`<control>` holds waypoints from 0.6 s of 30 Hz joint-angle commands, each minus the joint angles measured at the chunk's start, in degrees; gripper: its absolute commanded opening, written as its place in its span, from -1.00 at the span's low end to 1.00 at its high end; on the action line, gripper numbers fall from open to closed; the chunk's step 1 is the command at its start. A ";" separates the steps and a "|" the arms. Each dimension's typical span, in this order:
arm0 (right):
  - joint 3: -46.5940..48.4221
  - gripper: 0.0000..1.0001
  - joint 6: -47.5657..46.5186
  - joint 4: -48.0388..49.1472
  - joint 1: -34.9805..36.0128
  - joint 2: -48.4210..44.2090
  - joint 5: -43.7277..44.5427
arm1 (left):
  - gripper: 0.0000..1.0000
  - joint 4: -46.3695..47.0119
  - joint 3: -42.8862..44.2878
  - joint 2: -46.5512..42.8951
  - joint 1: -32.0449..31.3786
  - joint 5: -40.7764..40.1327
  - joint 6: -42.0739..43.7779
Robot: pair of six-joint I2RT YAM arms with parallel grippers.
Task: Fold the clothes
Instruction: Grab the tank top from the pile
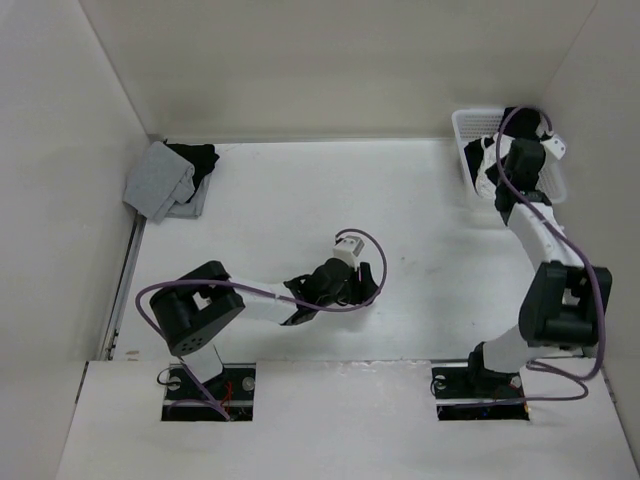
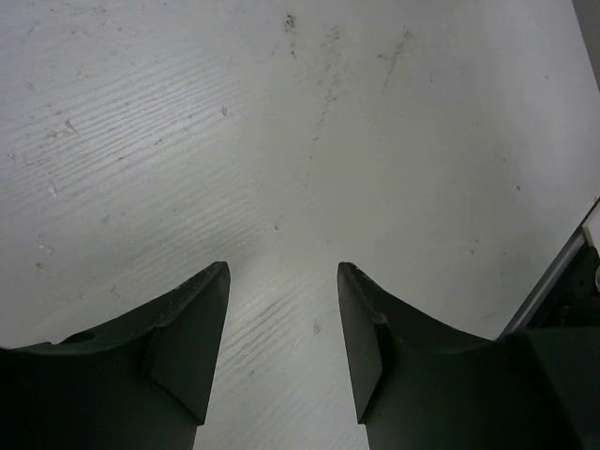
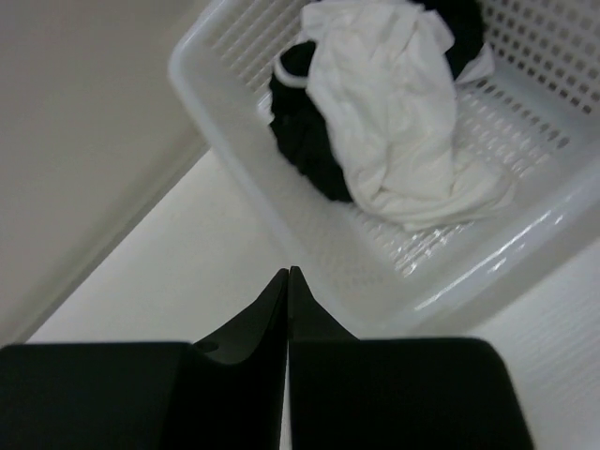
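The clothes, a crumpled plain white garment, lie in a white plastic basket at the back right of the table, partly over a black garment. My right gripper is shut with nothing in it. It hovers just outside the basket's near wall, short of the white garment. In the top view the right arm covers part of the basket. My left gripper stands open over bare table near the middle, with nothing between its fingers.
A folded grey garment with a black one beside it lies at the back left corner. White walls close in the table at the left, back and right. A metal edge shows at the right of the left wrist view.
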 commanded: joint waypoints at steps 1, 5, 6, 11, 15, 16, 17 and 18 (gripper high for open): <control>8.69 -0.83 -2.40 -0.19 -4.71 8.84 1.88 | -0.05 6.67 -1.34 -3.68 0.11 0.35 1.69; 18.26 -0.35 -5.29 -0.71 -9.54 21.49 -1.97 | -0.05 7.64 -2.31 -4.20 1.25 0.26 1.34; 20.03 -0.27 -5.74 -0.98 -10.25 23.70 -3.03 | -0.04 7.73 -2.49 -4.47 1.61 0.17 1.25; 28.39 -0.10 -7.15 -1.94 -12.89 33.29 -6.82 | -0.04 8.61 -3.28 -4.65 3.10 0.52 0.55; 34.19 -0.10 -7.50 -3.17 -13.07 39.44 -11.30 | -0.04 9.04 -2.84 -3.25 3.02 1.05 -0.15; 35.33 -0.11 -7.33 -3.17 -13.07 40.76 -11.83 | -0.04 9.22 -2.67 -2.89 3.02 1.40 -0.42; 35.78 -0.11 -6.98 -2.57 -12.98 41.38 -12.44 | -0.04 9.31 -2.49 -2.37 2.93 1.93 -0.77; 36.39 -0.12 -6.62 -1.95 -12.98 42.17 -13.32 | -0.04 9.40 -2.31 -1.93 2.75 2.45 -1.03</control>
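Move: The white cloth, taken as the tank top, lies in the white basket roughly 12 cm ahead of the right hand, 8 cm to its right and 18 cm below. One black garment lies about 9 cm to the left of the white cloth, level with it in reach; another lies some 9 cm beyond it. From the left hand the white cloth is about 33 cm ahead, 36 cm to the right and slightly lower. Down, to the right and forward, about 12 cm each way, the right hand swings in over the basket wall and sinks towards the white cloth, its sideways travel dying out and turning slightly back at the end. The shut fingers open to nearly half while the wrist tips some 13 degrees further down. The left hand eases about 3 cm forward and up over bare table. ##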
